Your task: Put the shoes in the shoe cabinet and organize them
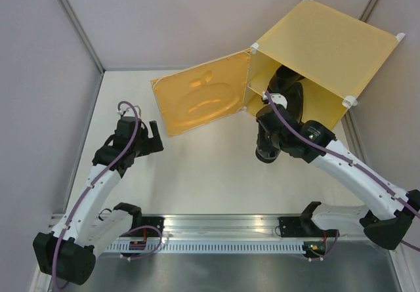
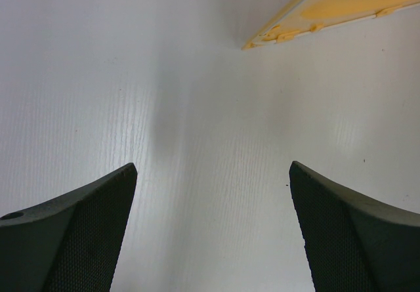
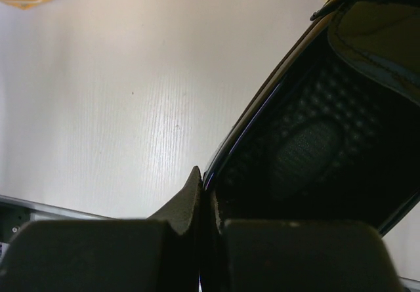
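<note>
The yellow shoe cabinet [image 1: 328, 42] stands at the back right with its door [image 1: 200, 102] swung open to the left. A dark glossy shoe [image 1: 292, 85] hangs at the cabinet's open front, partly hidden by my right arm. My right gripper [image 1: 279, 108] is shut on that shoe. In the right wrist view the right gripper [image 3: 207, 187] pinches the side wall of the shoe [image 3: 315, 147], whose dark inside fills the right half. My left gripper [image 1: 154, 138] is open over bare table left of the door. In the left wrist view the left gripper [image 2: 213, 167] holds nothing.
The white table [image 1: 210, 167] runs between the arms. The door's lower corner [image 2: 315, 10] shows at the top of the left wrist view. Grey walls close in the left and back. A metal rail [image 1: 216, 229] lies along the near edge.
</note>
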You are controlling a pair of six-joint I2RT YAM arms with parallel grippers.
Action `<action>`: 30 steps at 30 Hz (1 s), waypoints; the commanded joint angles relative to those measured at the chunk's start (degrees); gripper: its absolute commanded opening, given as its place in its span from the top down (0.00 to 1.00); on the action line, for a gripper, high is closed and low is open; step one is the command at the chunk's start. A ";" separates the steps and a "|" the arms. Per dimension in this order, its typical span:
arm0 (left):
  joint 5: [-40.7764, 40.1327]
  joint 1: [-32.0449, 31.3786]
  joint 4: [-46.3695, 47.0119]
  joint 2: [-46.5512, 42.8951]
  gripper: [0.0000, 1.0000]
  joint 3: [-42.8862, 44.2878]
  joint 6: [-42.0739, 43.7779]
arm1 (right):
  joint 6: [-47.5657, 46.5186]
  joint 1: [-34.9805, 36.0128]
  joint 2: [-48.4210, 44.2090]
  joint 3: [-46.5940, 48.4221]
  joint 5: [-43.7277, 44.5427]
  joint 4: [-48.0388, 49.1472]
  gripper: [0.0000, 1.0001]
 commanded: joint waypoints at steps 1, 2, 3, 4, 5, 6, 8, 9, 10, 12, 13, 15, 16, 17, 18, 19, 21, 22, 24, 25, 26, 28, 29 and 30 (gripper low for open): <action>0.39 0.28 1.64 0.35 0.00 -0.21 2.00 | -4.41 -2.79 -2.16 4.34 2.79 1.81 0.99; 0.57 0.28 1.64 0.35 0.00 -0.30 2.00 | -5.11 -4.45 -2.07 4.51 2.70 2.07 0.99; 0.66 0.28 1.72 0.44 0.00 -0.30 2.00 | -6.25 -5.34 -1.98 4.60 2.27 2.34 0.99; 0.75 0.28 1.55 0.53 0.00 -0.21 2.00 | -6.87 -6.04 -1.81 4.69 1.91 2.69 0.99; 0.92 0.28 1.55 0.62 0.00 -0.12 2.00 | -7.57 -7.96 -1.63 4.78 1.65 3.56 0.99; 1.01 0.28 1.55 0.79 0.00 -0.21 2.00 | -8.36 -9.03 -0.85 5.13 1.21 4.01 0.99; 1.19 0.28 1.64 0.79 0.00 -0.21 2.09 | -10.38 -12.44 0.04 5.65 -0.11 5.15 0.99; 1.19 0.28 1.64 0.79 0.00 -0.21 2.09 | -11.00 -13.60 1.08 6.27 -0.55 5.50 0.99; 1.27 0.28 1.55 0.79 0.00 -0.30 2.09 | -11.87 -14.74 1.53 6.53 -1.07 6.03 0.99; 1.27 0.28 1.55 0.62 0.00 -0.30 2.00 | -12.84 -18.52 3.02 7.06 -3.53 7.96 0.99; 1.27 0.28 1.55 0.53 0.00 -0.30 2.09 | -13.28 -19.84 3.64 7.41 -4.23 8.49 1.00; 1.27 0.28 1.64 0.44 0.00 -0.30 2.09 | -14.78 -23.09 5.83 8.55 -5.30 9.63 0.99; 1.36 0.28 1.55 0.44 0.00 -0.30 2.09 | -15.30 -23.88 6.54 8.91 -5.38 10.07 0.99; 1.45 0.28 1.63 0.44 0.00 -0.38 2.09 | -16.18 -25.02 7.24 9.17 -5.30 11.03 0.99; 1.54 0.37 1.64 0.53 0.00 -0.30 2.09 | -16.54 -25.73 8.55 10.13 -5.56 11.48 0.99; 1.54 0.28 1.64 0.53 0.00 -0.30 2.09 | -16.89 -26.43 9.17 10.58 -5.56 11.74 0.99; 1.89 0.28 1.64 0.44 0.00 -0.30 2.09 | -18.03 -28.28 10.75 11.80 -5.04 13.15 0.99; 1.98 0.28 1.64 0.44 0.00 -0.30 2.09 | -18.47 -29.16 11.37 12.33 -4.77 13.67 0.99; 2.07 0.28 1.64 0.44 0.00 -0.30 2.17 | -19.52 -30.04 13.12 13.65 -3.81 13.68 0.99; 2.07 0.28 1.64 0.35 0.00 -0.38 2.18 | -19.79 -30.65 13.66 14.09 -3.54 13.68 0.98; 2.07 0.28 1.64 0.35 0.00 -0.38 2.18 | -19.88 -30.92 14.10 14.53 -3.36 13.68 0.97; 2.07 0.28 1.55 0.35 0.00 -0.38 2.18 | -19.97 -31.36 15.16 14.89 -2.67 13.42 0.95; 2.07 0.28 1.63 0.35 0.00 -0.30 2.18 | -19.79 -31.71 15.33 14.89 -2.57 13.41 0.94; 2.07 0.28 1.55 0.27 0.00 -0.30 2.18 | -19.53 -31.80 15.42 14.71 -2.40 13.41 0.91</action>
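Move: The free spot on the cabinet's upper shelf, where the held black shoe is to go, lies about 16 cm ahead of the right hand, 15 cm to its right and 4 cm below. The first black shoe stands 6 cm left of that spot and some 3 cm deeper; the purple pair is 20 cm ahead, 12 cm right and 16 cm below the hand. From the left hand the spot is roughly 14 cm ahead and 52 cm right, 3 cm higher. The second black shoe, still pinched by the rim in the right hand's closed fingers, is carried toe first into the upper opening, beside the first black shoe. The hand goes forward about 15 cm and right some 11 cm at nearly one height, turning roughly 15 degrees clockwise on the way in under the cabinet's roof. ##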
